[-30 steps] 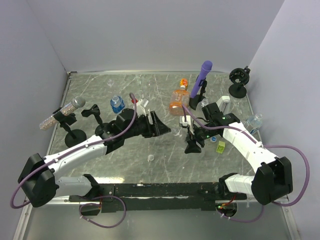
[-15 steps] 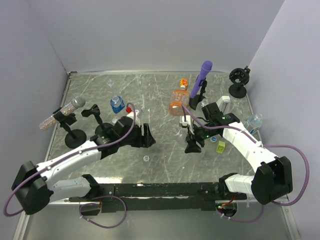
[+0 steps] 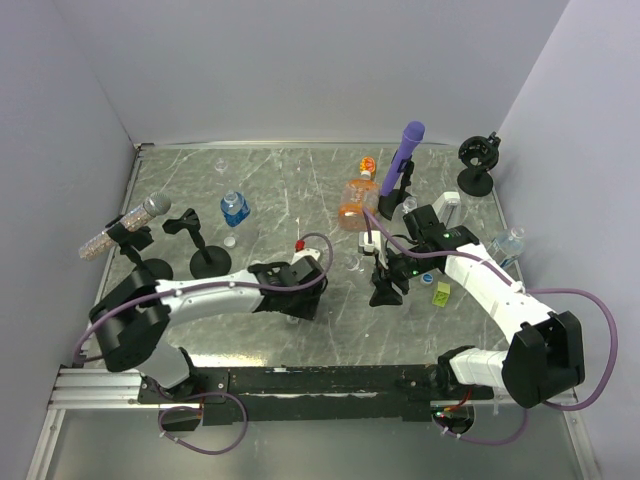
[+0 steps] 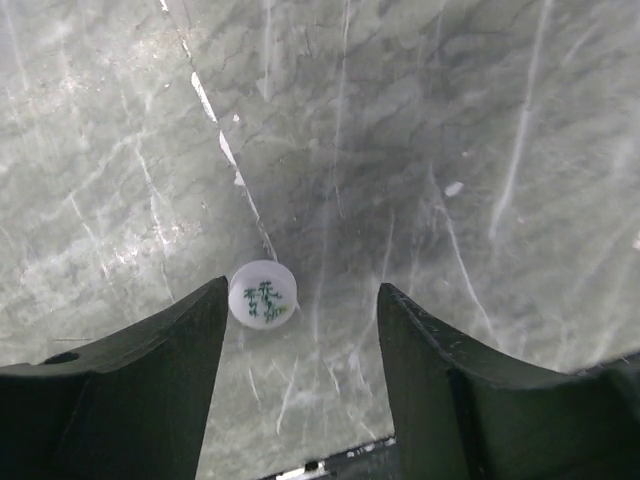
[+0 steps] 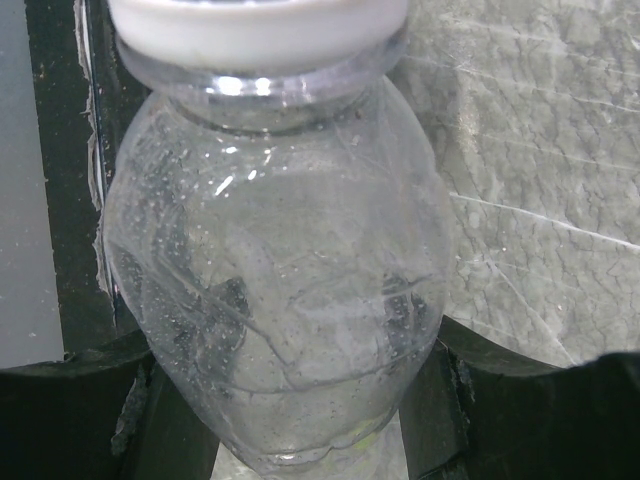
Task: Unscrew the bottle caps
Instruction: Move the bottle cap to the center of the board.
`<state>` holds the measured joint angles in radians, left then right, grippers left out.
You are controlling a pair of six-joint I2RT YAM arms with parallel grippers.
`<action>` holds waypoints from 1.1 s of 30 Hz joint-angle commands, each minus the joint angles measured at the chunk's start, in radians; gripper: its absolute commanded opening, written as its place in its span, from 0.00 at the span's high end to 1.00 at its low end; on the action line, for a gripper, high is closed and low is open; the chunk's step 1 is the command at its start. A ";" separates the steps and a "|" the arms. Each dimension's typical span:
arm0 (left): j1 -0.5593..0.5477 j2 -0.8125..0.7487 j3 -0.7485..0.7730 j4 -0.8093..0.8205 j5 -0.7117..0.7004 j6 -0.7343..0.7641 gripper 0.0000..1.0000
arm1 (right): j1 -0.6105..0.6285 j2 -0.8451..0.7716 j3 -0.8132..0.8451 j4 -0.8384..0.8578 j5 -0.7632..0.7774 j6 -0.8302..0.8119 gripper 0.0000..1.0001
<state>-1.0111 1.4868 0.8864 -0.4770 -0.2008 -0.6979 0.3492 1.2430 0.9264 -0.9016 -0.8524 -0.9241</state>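
In the left wrist view a loose white bottle cap (image 4: 262, 293) with green print lies on the marble table (image 4: 450, 150). My left gripper (image 4: 302, 300) stands open over it, and the cap sits just inside the left finger (image 4: 150, 380). From above, the left gripper (image 3: 300, 303) is near the table's middle. My right gripper (image 5: 300, 400) is shut on a clear bottle (image 5: 275, 260) that carries a white cap (image 5: 250, 25). In the top view the right gripper (image 3: 386, 287) is to the right of centre.
A blue-labelled bottle (image 3: 235, 209) stands at the back left and an orange bottle (image 3: 355, 203) at the back centre. A purple stick (image 3: 403, 160) leans behind it. A clear bottle (image 3: 510, 243) lies at the right edge. A yellow-green block (image 3: 441, 294) is beside the right arm. Black stands (image 3: 205, 250) are on the left.
My left arm has moved down and slightly back, and its gripper now points down over the loose white cap with its jaws a little narrower. The right arm has not moved.
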 commanded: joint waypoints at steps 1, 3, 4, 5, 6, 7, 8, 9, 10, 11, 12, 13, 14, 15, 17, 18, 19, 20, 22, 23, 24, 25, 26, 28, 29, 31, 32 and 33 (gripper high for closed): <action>-0.035 0.070 0.066 -0.078 -0.104 -0.018 0.37 | 0.005 -0.001 0.006 0.013 -0.005 -0.004 0.87; -0.041 0.093 0.078 -0.097 -0.117 -0.025 0.39 | 0.005 -0.002 0.005 0.012 -0.004 -0.005 0.87; -0.044 0.101 0.082 -0.103 -0.126 -0.028 0.39 | 0.005 -0.001 0.005 0.013 -0.004 -0.005 0.87; -0.047 0.107 0.085 -0.109 -0.129 -0.029 0.39 | 0.005 -0.001 0.005 0.010 -0.004 -0.007 0.87; -0.047 0.110 0.086 -0.114 -0.134 -0.031 0.39 | 0.005 -0.001 0.006 0.010 -0.004 -0.007 0.87; -0.047 0.113 0.085 -0.117 -0.135 -0.032 0.39 | 0.005 -0.001 0.006 0.010 -0.005 -0.007 0.87; -0.047 0.118 0.082 -0.115 -0.135 -0.032 0.39 | 0.005 -0.001 0.006 0.012 -0.005 -0.007 0.87; -0.047 0.125 0.082 -0.117 -0.131 -0.031 0.39 | 0.005 -0.001 0.006 0.010 -0.005 -0.007 0.87; -0.049 0.130 0.083 -0.114 -0.126 -0.028 0.42 | 0.005 -0.001 0.006 0.010 -0.005 -0.007 0.87; -0.047 0.139 0.082 -0.112 -0.115 -0.028 0.44 | 0.005 -0.001 0.006 0.010 -0.005 -0.007 0.87; -0.047 0.145 0.085 -0.110 -0.106 -0.028 0.47 | 0.005 -0.001 0.005 0.010 -0.005 -0.007 0.87; -0.047 0.151 0.085 -0.110 -0.100 -0.025 0.51 | 0.005 -0.001 0.006 0.010 -0.005 -0.007 0.87; -0.049 0.158 0.086 -0.110 -0.094 -0.023 0.51 | 0.007 -0.001 0.006 0.010 -0.005 -0.009 0.87; -0.047 0.159 0.086 -0.107 -0.089 -0.022 0.52 | 0.005 -0.001 0.006 0.010 -0.005 -0.009 0.87; -0.047 0.165 0.085 -0.110 -0.084 -0.020 0.55 | 0.005 0.001 0.006 0.009 -0.005 -0.009 0.87; -0.047 0.170 0.086 -0.114 -0.084 -0.022 0.57 | 0.005 0.001 0.006 0.009 -0.005 -0.010 0.87; -0.047 0.170 0.086 -0.117 -0.083 -0.020 0.60 | 0.005 0.000 0.006 0.007 -0.005 -0.010 0.87; -0.047 0.173 0.085 -0.121 -0.083 -0.018 0.64 | 0.005 0.001 0.006 0.007 -0.005 -0.010 0.87; -0.047 0.171 0.086 -0.124 -0.086 -0.014 0.71 | 0.005 0.001 0.006 0.007 -0.005 -0.010 0.87; -0.047 0.170 0.086 -0.124 -0.089 -0.011 0.73 | 0.005 0.001 0.006 0.006 -0.005 -0.012 0.87; -0.047 0.170 0.091 -0.126 -0.098 -0.005 0.73 | 0.005 0.000 0.006 0.006 -0.005 -0.012 0.87; -0.046 0.171 0.097 -0.129 -0.107 0.004 0.73 | 0.005 -0.002 0.006 0.006 -0.005 -0.012 0.87; -0.040 0.178 0.106 -0.135 -0.123 0.023 0.75 | 0.005 -0.002 0.006 0.007 -0.005 -0.012 0.87; -0.008 0.191 0.143 -0.144 -0.150 0.061 0.76 | 0.005 -0.004 0.008 0.006 -0.007 -0.012 0.87; 0.018 0.199 0.161 -0.144 -0.153 0.099 0.76 | 0.005 -0.007 0.008 0.006 -0.007 -0.012 0.87; 0.081 0.217 0.204 -0.123 -0.150 0.151 0.76 | 0.005 -0.008 0.008 0.004 -0.007 -0.013 0.87; 0.115 0.230 0.232 -0.111 -0.147 0.196 0.76 | 0.005 -0.008 0.006 0.004 -0.007 -0.012 0.87; 0.156 0.248 0.264 -0.098 -0.138 0.215 0.77 | 0.005 -0.008 0.006 0.004 -0.007 -0.013 0.87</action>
<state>-0.9764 1.6978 1.0370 -0.6102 -0.3111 -0.6167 0.3492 1.2430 0.9264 -0.9024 -0.8497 -0.9245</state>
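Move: The loose white cap lies just under the left gripper, about 1 cm back, 2 cm to the left and 4 cm below its fingertips. The clear bottle in the right gripper is higher up, some 6 cm ahead and 10 cm to the right. Another loose cap lies around 13 cm ahead and 16 cm left, a black stand's base 9 cm ahead and 21 cm left. From the right gripper, the cap aimed at is roughly 16 cm left, 3 cm back and 12 cm down. Lower the open left gripper about 3 cm onto the white cap, easing it slightly left and tilting it some 10 degrees so the fingers point more nearly straight down. Close the fingers to pinch the cap by its sides, then start forward with it, about 3 cm towards the middle of the board and barely rising. ##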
